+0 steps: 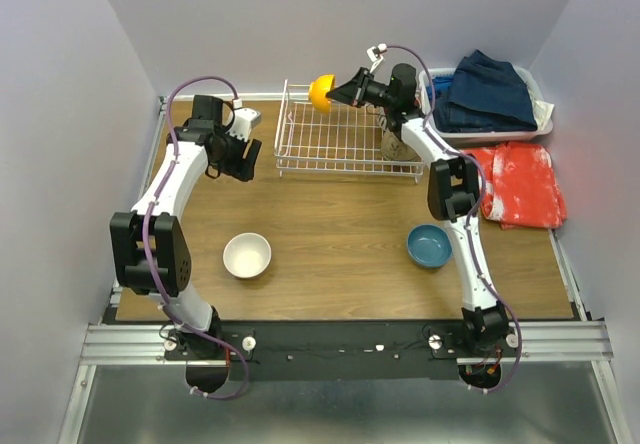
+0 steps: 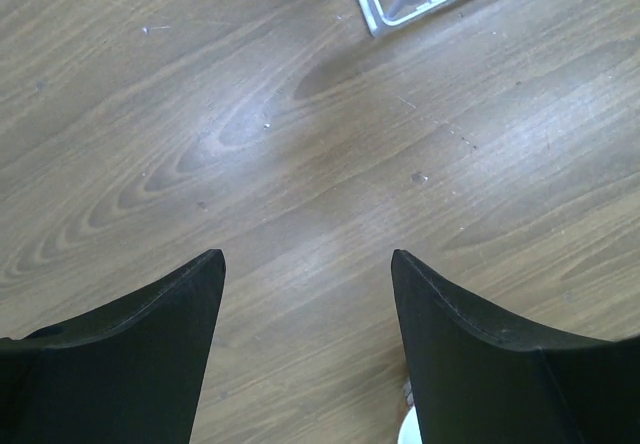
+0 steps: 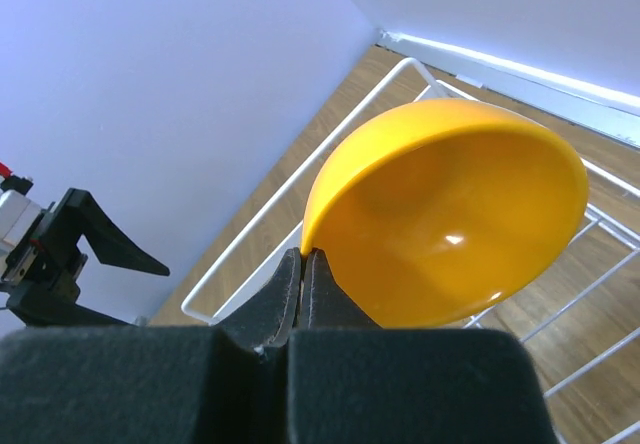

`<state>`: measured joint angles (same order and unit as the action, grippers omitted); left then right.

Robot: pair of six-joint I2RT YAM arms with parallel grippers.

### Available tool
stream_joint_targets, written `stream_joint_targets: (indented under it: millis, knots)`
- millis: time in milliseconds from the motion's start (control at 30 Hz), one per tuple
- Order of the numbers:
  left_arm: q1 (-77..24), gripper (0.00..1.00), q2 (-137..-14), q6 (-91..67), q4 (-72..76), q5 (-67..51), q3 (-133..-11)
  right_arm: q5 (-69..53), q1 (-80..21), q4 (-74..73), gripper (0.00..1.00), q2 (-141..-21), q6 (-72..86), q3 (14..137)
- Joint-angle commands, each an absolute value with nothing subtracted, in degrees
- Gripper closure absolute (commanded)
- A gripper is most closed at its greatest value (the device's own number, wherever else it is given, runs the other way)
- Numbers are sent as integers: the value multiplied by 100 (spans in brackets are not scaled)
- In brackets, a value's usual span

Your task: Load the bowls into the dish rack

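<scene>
My right gripper (image 3: 304, 254) is shut on the rim of an orange bowl (image 3: 450, 214), which it holds tilted in the air over the far left part of the white wire dish rack (image 1: 345, 139). In the top view that orange bowl (image 1: 321, 92) hangs by the rack's back edge. A white bowl (image 1: 247, 255) sits upright on the table at the near left, and a blue bowl (image 1: 429, 246) at the near right. My left gripper (image 2: 306, 254) is open and empty above bare wood, just left of the rack's corner (image 2: 400, 4).
A white basket of blue clothes (image 1: 485, 94) stands at the far right, with a red cloth (image 1: 520, 184) in front of it. A tan-brown object (image 1: 398, 144) sits at the rack's right end, partly hidden by my right arm. Walls close in on three sides.
</scene>
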<state>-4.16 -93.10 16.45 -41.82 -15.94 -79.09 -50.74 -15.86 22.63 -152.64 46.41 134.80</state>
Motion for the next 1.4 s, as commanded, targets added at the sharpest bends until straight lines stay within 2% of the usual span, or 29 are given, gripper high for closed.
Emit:
stream_joint_targets:
  millis: [0, 333, 833, 1000, 1233, 1367]
  knots:
    - [-439, 23, -9781, 1732, -4526, -1389, -8525, -5071, -1600, 2777, 99, -15574, 4746, 13755]
    - [-457, 24, -10037, 1617, -4544, -1415, -8851, -4948, -1600, 2277, 100, -15750, 4342, 13772]
    - [-510, 25, -10028, 1389, -4070, -1722, -8710, -4483, -1521, 766, 100, -15179, 3402, 13395]
    - [-562, 25, -9993, 1240, -3832, -1811, -8552, -4263, -1433, 414, 96, -14994, 3200, 13149]
    - [-606, 25, -9923, 1283, -3762, -1819, -8473, -4236, -1336, 114, 84, -14871, 3094, 12885]
    - [-633, 25, -9897, 1239, -3718, -1811, -8455, -4079, -1266, -202, 67, -14740, 2989, 12815]
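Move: The right hand holds the yellow bowl by its rim, fingers pointing left, over the rack. The bowl's spot at the rack's left end is nearly straight below, about 8 cm down. The rack's left side rail is some 12 cm to the left and 7 cm back; the beige bowl stands about 14 cm right and 11 cm back, both also about 8 cm lower. From the left hand the spot is about 17 cm ahead, 20 cm right and slightly lower. Still pinching the yellow bowl's rim, the right hand sinks about 4 cm into the rack's left end, pauses there, then shifts some 3 cm right and a touch lower, fingertips tipping down by about 10 degrees. As it shifts, the fingers open by about a quarter, easing their grip on the rim. The left hand, open and empty, drifts about 4 cm forward, then 2 cm right. ##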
